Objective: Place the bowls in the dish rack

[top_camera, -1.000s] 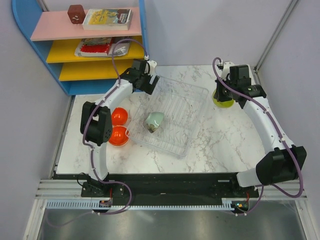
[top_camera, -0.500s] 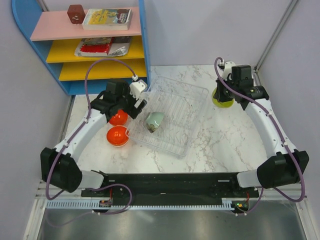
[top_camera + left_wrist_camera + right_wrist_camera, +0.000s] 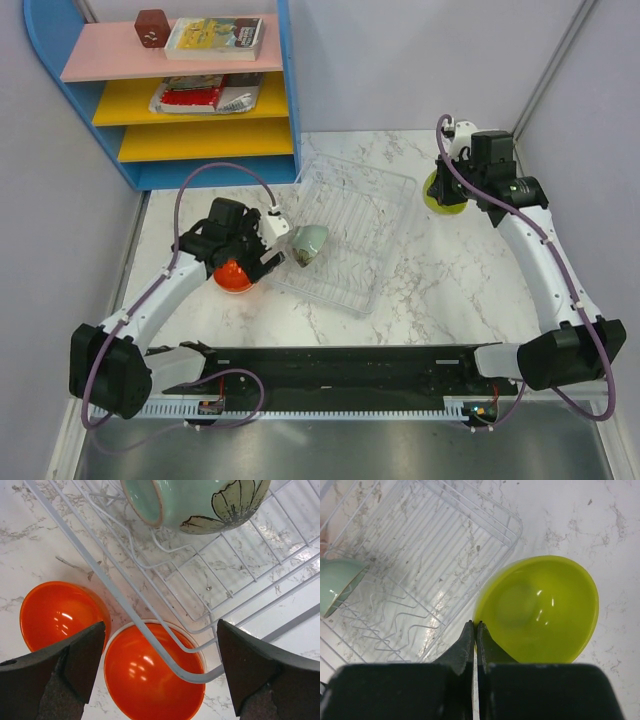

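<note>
The dish rack (image 3: pixel 350 225) lies mid-table with a pale green flowered bowl (image 3: pixel 310 242) tipped on its side in it. Two orange bowls (image 3: pixel 55 615) (image 3: pixel 145 680) sit on the marble by the rack's left edge; the rack's wire corner (image 3: pixel 200 675) overlaps the nearer one. My left gripper (image 3: pixel 160 635) hangs open above them, its fingers astride the nearer orange bowl (image 3: pixel 232 277). A yellow-green bowl (image 3: pixel 545 610) sits right of the rack (image 3: pixel 420 545). My right gripper (image 3: pixel 476 626) is shut on its left rim (image 3: pixel 437 196).
A blue shelf unit (image 3: pixel 190 130) with pink and yellow boards stands at the back left, holding a book (image 3: pixel 215 37), a brown cube (image 3: pixel 152 27) and packets. Grey walls close the back and right sides.
My left arm has swung from the rack's far-left corner down to the orange bowls, still open. The right gripper has shifted slightly with the yellow-green bowl in its grip.
</note>
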Controlling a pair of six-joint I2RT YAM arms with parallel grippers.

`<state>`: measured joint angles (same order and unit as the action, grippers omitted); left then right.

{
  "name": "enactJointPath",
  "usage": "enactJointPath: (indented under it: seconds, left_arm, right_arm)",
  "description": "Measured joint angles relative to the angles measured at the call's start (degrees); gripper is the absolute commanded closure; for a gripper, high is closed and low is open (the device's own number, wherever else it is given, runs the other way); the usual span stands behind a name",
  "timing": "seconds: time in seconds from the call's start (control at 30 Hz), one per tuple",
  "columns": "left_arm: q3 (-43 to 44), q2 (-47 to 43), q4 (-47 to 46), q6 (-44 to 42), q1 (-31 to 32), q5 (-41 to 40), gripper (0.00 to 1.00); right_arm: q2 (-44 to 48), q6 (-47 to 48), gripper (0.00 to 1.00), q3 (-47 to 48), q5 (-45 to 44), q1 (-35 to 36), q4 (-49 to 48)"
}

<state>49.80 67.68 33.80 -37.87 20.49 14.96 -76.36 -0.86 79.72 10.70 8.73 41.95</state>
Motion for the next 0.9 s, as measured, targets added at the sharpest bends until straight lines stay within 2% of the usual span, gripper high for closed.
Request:
enactJointPath:
  seconds: [0.47,0.7,0.9]
  left_arm:
    - [-0.68,-2.51,1.51,-0.17,-0.02,7.30,0.00]
    - [-0.68,-3.06,3.41,-0.24,0.90,10.86,0.00]
    - [-0.46,-7.04,7.65,-0.22,1.84,15.54,0.00]
  right_arm:
    - [4.42,-5.62,1.00,-1.22,19.80,0.17,-3.89]
    - [4.44,-6.49,1.00,-1.38,22.08,0.15,-5.14]
    - [4.66,-6.47,1.00,-1.38,22.05,0.15,-5.14]
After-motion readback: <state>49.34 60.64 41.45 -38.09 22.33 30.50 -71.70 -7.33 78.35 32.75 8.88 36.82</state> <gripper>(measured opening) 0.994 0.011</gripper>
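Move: The right hand holds the lime bowl by its rim; the dish rack's middle lies about 19 cm to its left, 2 cm nearer the base and 17 cm below. In the rack, the green bowl is some 26 cm left, 3 cm back and 13 cm down. From the open left hand, the rack's near-left corner is about 3 cm back, 1 cm left and 3 cm below; the near red bowl is 1 cm ahead, 7 cm left, 9 cm down. Leftwards and up, the right hand swings the pinched lime bowl towards the rack, about 6 cm left, 5 cm up and a little back, rolling its left side up and turning counter-clockwise, then holds there. The open left hand backs off roughly 6 cm and shifts right past the rack's near-left corner, slightly rising and turning clockwise, its left side dipping. ##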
